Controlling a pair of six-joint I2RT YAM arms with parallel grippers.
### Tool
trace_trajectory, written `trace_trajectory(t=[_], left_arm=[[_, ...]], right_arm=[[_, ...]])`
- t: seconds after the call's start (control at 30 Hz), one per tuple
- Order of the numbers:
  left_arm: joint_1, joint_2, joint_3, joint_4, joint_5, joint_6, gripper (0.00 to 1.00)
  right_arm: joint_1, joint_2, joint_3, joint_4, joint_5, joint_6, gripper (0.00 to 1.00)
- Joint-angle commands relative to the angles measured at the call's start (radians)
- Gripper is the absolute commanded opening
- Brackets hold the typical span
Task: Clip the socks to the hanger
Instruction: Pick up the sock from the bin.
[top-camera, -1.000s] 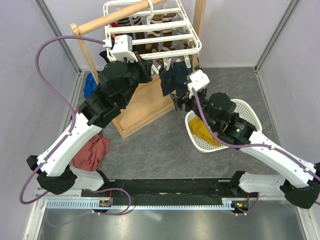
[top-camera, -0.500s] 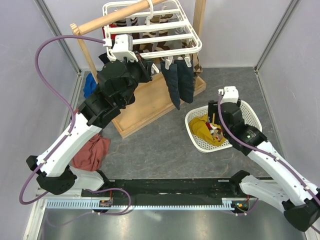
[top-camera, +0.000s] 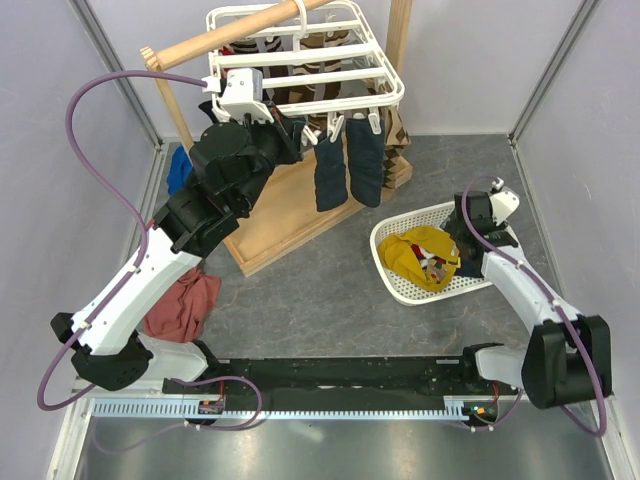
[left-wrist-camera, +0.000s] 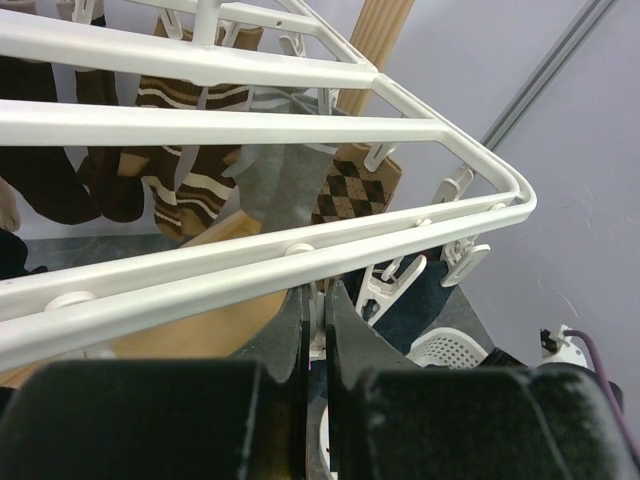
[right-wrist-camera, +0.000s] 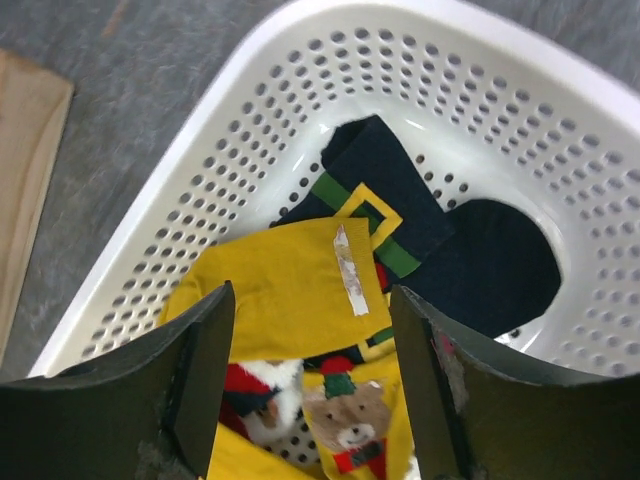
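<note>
The white hanger (top-camera: 300, 97) hangs from the wooden pole, and its rails fill the left wrist view (left-wrist-camera: 250, 125). Two navy socks (top-camera: 331, 178) (top-camera: 366, 165) hang side by side from pegs on its front rail; one navy edge shows below the rail (left-wrist-camera: 415, 300). My left gripper (top-camera: 303, 135) (left-wrist-camera: 320, 300) sits just under that rail, shut on a thin white clip peg. The mustard-yellow socks (top-camera: 418, 255) (right-wrist-camera: 290, 285) lie crumpled in the white mesh basket (top-camera: 395, 285). My right gripper (top-camera: 460, 243) (right-wrist-camera: 312, 380) hovers open right above them, one finger on each side.
The wooden stand's base board (top-camera: 290, 215) lies under the hanger. A red cloth (top-camera: 185, 305) and a blue cloth (top-camera: 180, 170) lie at the left. Brown argyle, striped and dark socks (left-wrist-camera: 355, 190) hang on the hanger's back rails. A navy sock with green-yellow trim (right-wrist-camera: 400, 215) lies in the basket (right-wrist-camera: 200, 190).
My right arm has swung from the navy socks at the hanger down to the basket. The navy socks now hang freely and sway. The left arm has held its place.
</note>
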Motion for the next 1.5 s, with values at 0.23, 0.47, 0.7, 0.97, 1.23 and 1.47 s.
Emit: trace_trajectory(t=[0.23,0.47,0.7,0.97,1.23,1.47], left_arm=[[-0.002,-0.015,-0.003,0.039,0.037,0.020,0.07],[-0.002,-0.014,-0.001,0.039,0.038,0.020,0.07],[-0.002,-0.015,-0.003,0.039,0.038,0.023,0.07],[-0.002,-0.025,-0.006,0.040,0.035,0.021,0.07],[-0.002,-0.028,-0.001,0.039,0.031,0.026,0.07],[-0.002,-0.026,0.000,0.040,0.034,0.024,0.07]], right_arm=[[-0.043,0.217,-0.006,0.075,-0.019,0.378,0.65],[-0.060,0.363,-0.026,0.134,-0.098,0.405,0.57],[-0.068,0.357,-0.054,0.134,-0.131,0.383,0.34],[-0.069,0.171,-0.008,0.083,-0.091,0.204,0.04],[-0.065,0.015,0.020,0.075,-0.146,-0.047,0.00],[0.000,-0.172,0.120,0.082,-0.235,-0.403,0.00]])
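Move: The yellow sock lies in the bin under the right hand, its middle about 11 cm down, 6 cm left and 1 cm back, its patched end nearly beneath the fingers. From this hand the navy sock is roughly 5 cm right and 1 cm ahead, the bear print some 4 cm left and 5 cm back, both at about the yellow sock's depth. From the left hand, the yellow sock is around 33 cm right, about level ahead and 48 cm down. Right hand sinks about 10 cm into the bin, pinches the yellow sock's end and lifts some 14 cm. ##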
